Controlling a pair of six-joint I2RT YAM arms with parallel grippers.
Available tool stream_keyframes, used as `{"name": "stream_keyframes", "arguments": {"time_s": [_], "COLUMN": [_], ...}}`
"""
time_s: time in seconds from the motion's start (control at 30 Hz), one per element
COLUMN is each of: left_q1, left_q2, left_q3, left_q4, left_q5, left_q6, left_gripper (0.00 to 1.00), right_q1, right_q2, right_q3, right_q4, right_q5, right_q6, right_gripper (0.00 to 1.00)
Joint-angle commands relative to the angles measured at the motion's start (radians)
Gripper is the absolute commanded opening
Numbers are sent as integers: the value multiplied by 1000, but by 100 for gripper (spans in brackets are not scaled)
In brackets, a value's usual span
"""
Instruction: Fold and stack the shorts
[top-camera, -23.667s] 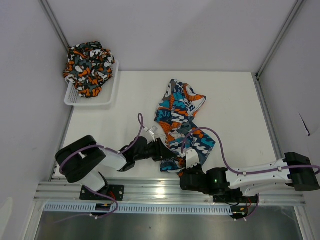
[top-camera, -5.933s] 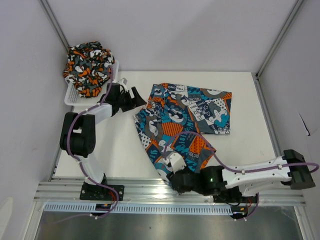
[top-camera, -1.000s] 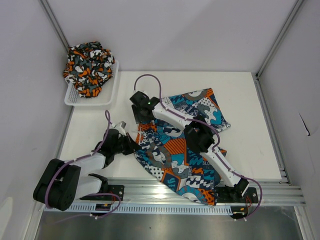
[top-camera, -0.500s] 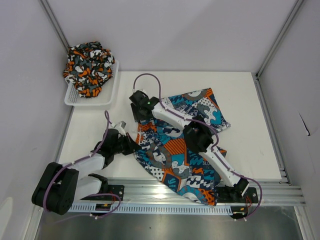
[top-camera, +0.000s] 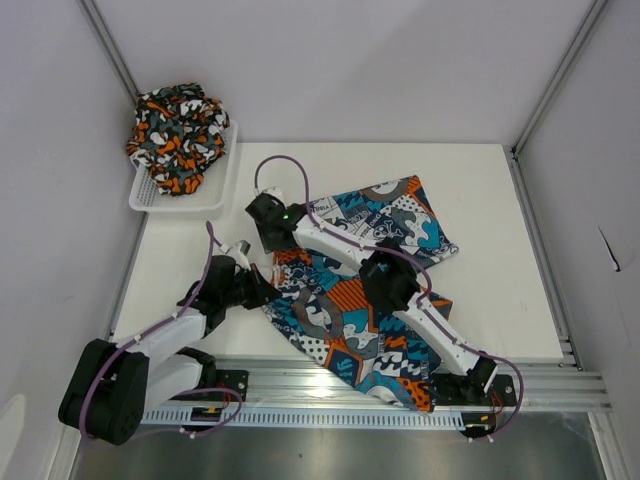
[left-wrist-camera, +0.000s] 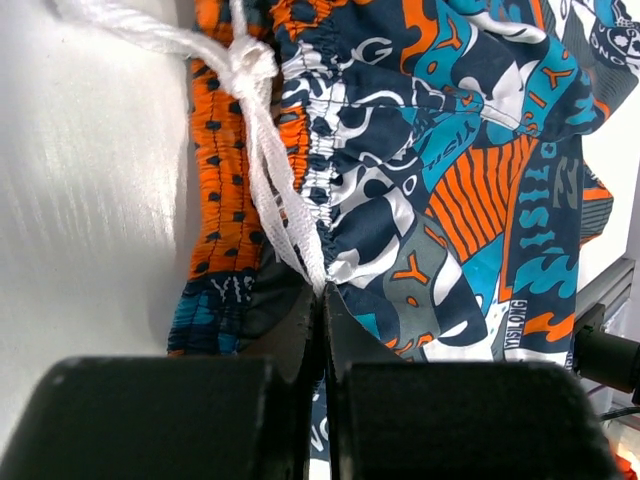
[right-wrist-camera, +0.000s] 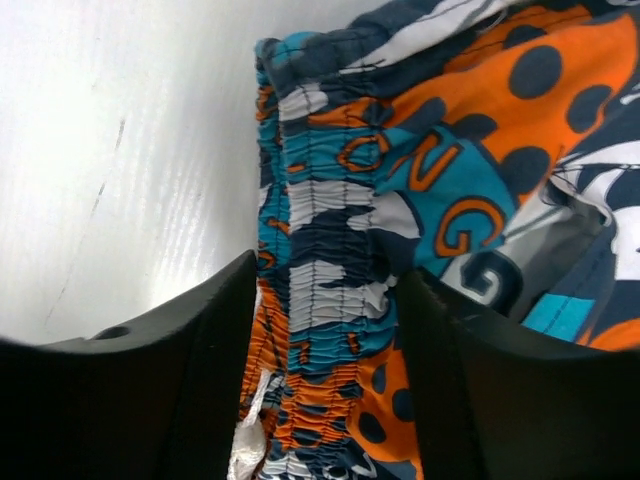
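The teal-blue, orange and white patchwork shorts (top-camera: 330, 320) lie spread over the middle of the table. My left gripper (top-camera: 258, 292) is shut on the knotted white drawstring (left-wrist-camera: 255, 110) of their gathered waistband. Reaching across the cloth, my right gripper (top-camera: 268, 238) hangs over the far end of that waistband. In the right wrist view its fingers (right-wrist-camera: 200, 340) stand apart on either side of the elastic band (right-wrist-camera: 335, 260), open. The orange, black and white camouflage shorts (top-camera: 178, 135) sit bunched in the white basket (top-camera: 215, 195).
The basket stands at the table's back left corner. Bare white table (top-camera: 495, 280) shows to the right of the shorts. A metal rail (top-camera: 300, 380) runs along the near edge, and white walls close in the left, back and right sides.
My right gripper has moved well to the left and toward the back, and its fingers have opened. The left gripper has shut on the drawstring.
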Motion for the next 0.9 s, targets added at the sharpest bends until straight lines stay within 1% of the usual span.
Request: {"name": "stream_keyframes", "arguments": {"time_s": [0.0, 0.03, 0.07, 0.13, 0.23, 0.27, 0.33, 0.37, 0.43, 0.47, 0.57, 0.7, 0.77, 0.87], "left_q1": [-11, -11, -10, -10, -10, -8, -7, -4, 5, 8, 42, 106, 123, 145], "left_q2": [-20, -24, -29, -49, -72, -77, -90, -94, -91, -86, -63, -5, 31, 46], "left_q3": [-11, -17, -22, -46, -65, -68, -72, -72, -68, -62, -39, 7, 15, 41], "left_q4": [4, 4, 5, 5, -5, -13, -18, -18, -18, -18, -8, 7, 44, 65], "left_q5": [-7, -7, -7, -8, -4, -4, -1, -1, 5, 6, 38, 94, 140, 157], "left_q6": [-1, -1, -6, -11, -14, -11, -6, -2, 9, 20, 44, 92, 100, 113], "left_gripper": [0, 0, 0, 0, 3, 11, 21, 40, 55, 67, 79, 81, 81, 82], "right_q1": [-9, -14, -17, -23, -37, -42, -45, -52, -55, -57, -59, -62, -63, -66], "right_q2": [36, 42, 45, 50, 49, 45, 41, 38, 33, 29, 27, 29, 30, 30], "right_q3": [40, 38, 40, 38, 38, 38, 38, 38, 37, 38, 38, 35, 34, 26], "right_q4": [-51, -54, -54, -55, -49, -46, -43, -38, -31, -31, -22, -11, -6, -3], "right_q5": [57, 57, 59, 66, 63, 65, 65, 62, 54, 51, 33, 7, -15, -18], "right_q6": [6, 11, 12, 18, 29, 31, 29, 25, 17, 11, 3, -1, -6, -20], "right_gripper": [57, 52, 50, 48, 44, 43, 41, 41, 41, 41, 40, 40, 39, 39]}}
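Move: The near end of the shorts' waistband lies almost under the shut left fingers, roughly 1 cm ahead, 1 cm left and 1 cm below, with the drawstring knot about 7 cm ahead, level sideways. The right hand, half open, has the far stretch of waistband about 2 cm ahead, 1 cm right and 1 cm below; from it the waistband's far corner is some 6 cm ahead and 1 cm right, the knot about 5 cm back and 1 cm left. The left hand, shut on the drawstring's loose end, eases back and down about 1 cm, springs wide open to free the cord, then goes some 2 cm forward and slightly left and up, so its fingers straddle the near waistband. Meanwhile the right hand slides about 3 cm forward and to the right along the waistband towards its far corner, staying low with the elastic between its fingers and narrowing them about it without shutting. ##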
